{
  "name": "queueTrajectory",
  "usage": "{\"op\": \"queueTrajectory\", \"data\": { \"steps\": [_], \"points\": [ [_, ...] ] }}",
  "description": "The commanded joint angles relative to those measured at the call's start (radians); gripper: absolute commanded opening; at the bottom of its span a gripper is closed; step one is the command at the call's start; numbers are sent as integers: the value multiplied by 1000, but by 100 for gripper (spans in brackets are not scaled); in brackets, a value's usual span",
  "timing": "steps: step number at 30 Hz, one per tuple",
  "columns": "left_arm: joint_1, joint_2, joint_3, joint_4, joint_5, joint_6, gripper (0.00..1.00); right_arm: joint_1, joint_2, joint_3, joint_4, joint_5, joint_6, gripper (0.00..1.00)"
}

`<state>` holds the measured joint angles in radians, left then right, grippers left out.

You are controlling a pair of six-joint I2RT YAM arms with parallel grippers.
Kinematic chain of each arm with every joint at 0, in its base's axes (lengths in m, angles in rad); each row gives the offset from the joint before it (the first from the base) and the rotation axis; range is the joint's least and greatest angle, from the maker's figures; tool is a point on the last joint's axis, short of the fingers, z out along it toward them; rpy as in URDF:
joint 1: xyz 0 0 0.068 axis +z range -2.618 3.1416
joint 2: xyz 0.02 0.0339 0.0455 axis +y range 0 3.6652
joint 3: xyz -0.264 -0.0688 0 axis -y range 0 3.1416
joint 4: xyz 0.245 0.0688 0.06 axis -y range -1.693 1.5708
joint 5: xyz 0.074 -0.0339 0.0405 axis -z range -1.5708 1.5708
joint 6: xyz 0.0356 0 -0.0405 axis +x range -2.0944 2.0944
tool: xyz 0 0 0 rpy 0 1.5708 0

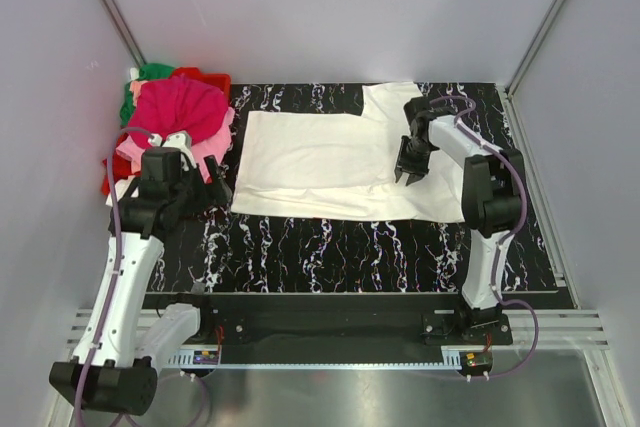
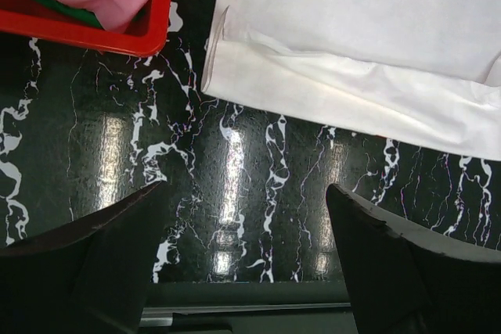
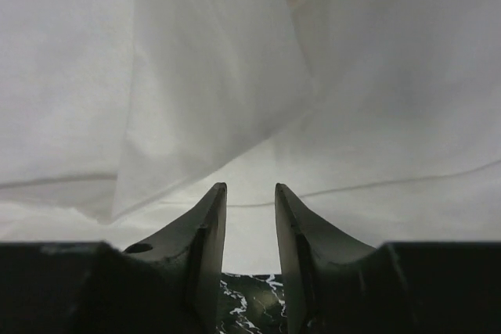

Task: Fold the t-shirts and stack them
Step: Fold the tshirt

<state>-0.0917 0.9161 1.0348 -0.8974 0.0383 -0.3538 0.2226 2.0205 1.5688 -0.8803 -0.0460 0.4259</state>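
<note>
A large white t-shirt (image 1: 320,162) lies spread flat on the black marbled table, one part folded over itself. In the left wrist view its near left corner (image 2: 352,44) shows a folded hem. My left gripper (image 1: 212,189) (image 2: 244,187) hangs open over bare table just left of that corner, with nothing between its fingers. My right gripper (image 1: 410,173) (image 3: 250,187) points down over the shirt's right part (image 3: 235,76). Its jaws stand a narrow gap apart and hold nothing; white cloth lies just beyond the tips. Magenta (image 1: 180,107), pink (image 1: 208,147) and green (image 1: 145,77) t-shirts are heaped at the far left.
The heap sits in a red bin (image 2: 94,33) at the table's left edge, close beside my left gripper. Grey walls close in the left, back and right sides. A strip of bare marbled table (image 1: 330,247) runs between the white shirt and the arm bases.
</note>
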Motion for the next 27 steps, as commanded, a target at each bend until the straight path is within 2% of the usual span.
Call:
{"op": "queueTrajectory", "data": {
  "steps": [1,8,13,14,18,20,21,22,24,26,27],
  "points": [
    [1,-49,-30,34,-5,35,87,0,47,92,-3,-28,27,37],
    [1,-54,-45,17,8,32,87,0,165,212,-29,-31,27,37],
    [1,-54,-19,-9,21,35,87,0,256,385,-32,-73,59,36],
    [1,-46,-10,-15,23,39,87,3,273,451,-25,-99,65,37],
    [1,-34,42,-67,2,52,87,18,355,609,105,-372,86,36],
    [1,-43,47,-77,12,49,87,32,389,704,83,-408,73,36],
    [1,-48,48,-80,5,47,87,38,379,697,83,-407,44,38],
    [1,-54,45,-90,0,47,87,43,322,670,111,-394,27,50],
    [1,-78,28,-89,-14,49,88,47,238,518,179,-326,-22,63],
    [1,-97,13,-84,-14,44,88,43,120,371,199,-223,-39,72],
    [1,-103,5,-83,-18,42,88,32,86,332,201,-134,-64,72]
  ]
}}
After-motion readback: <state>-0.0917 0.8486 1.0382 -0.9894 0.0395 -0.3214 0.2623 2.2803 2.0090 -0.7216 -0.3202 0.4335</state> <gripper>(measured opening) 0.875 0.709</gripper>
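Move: Ahead of the right hand by roughly 5 cm, 2 cm to its left and some 2 cm below, lies the middle of the t-shirt's folded-over sleeve flap. The flap's corner is about 10 cm to that hand's left and 2 cm back; the shirt's near edge runs 12 cm straight back. From the raised left hand, the flap lies some 18 cm ahead, 50 cm right and 18 cm down. Dipping about 1.5 cm towards the folded sleeve flap, the right hand sweeps forward over it with its fingers part-closed, smoothing it outward, then swings left as it rises. It ends some 12 cm forward and 10 cm left after drawing back slightly, tilting some 25 degrees and spreading its fingers above the shirt. The left hand, still wide open, eases back a little. ##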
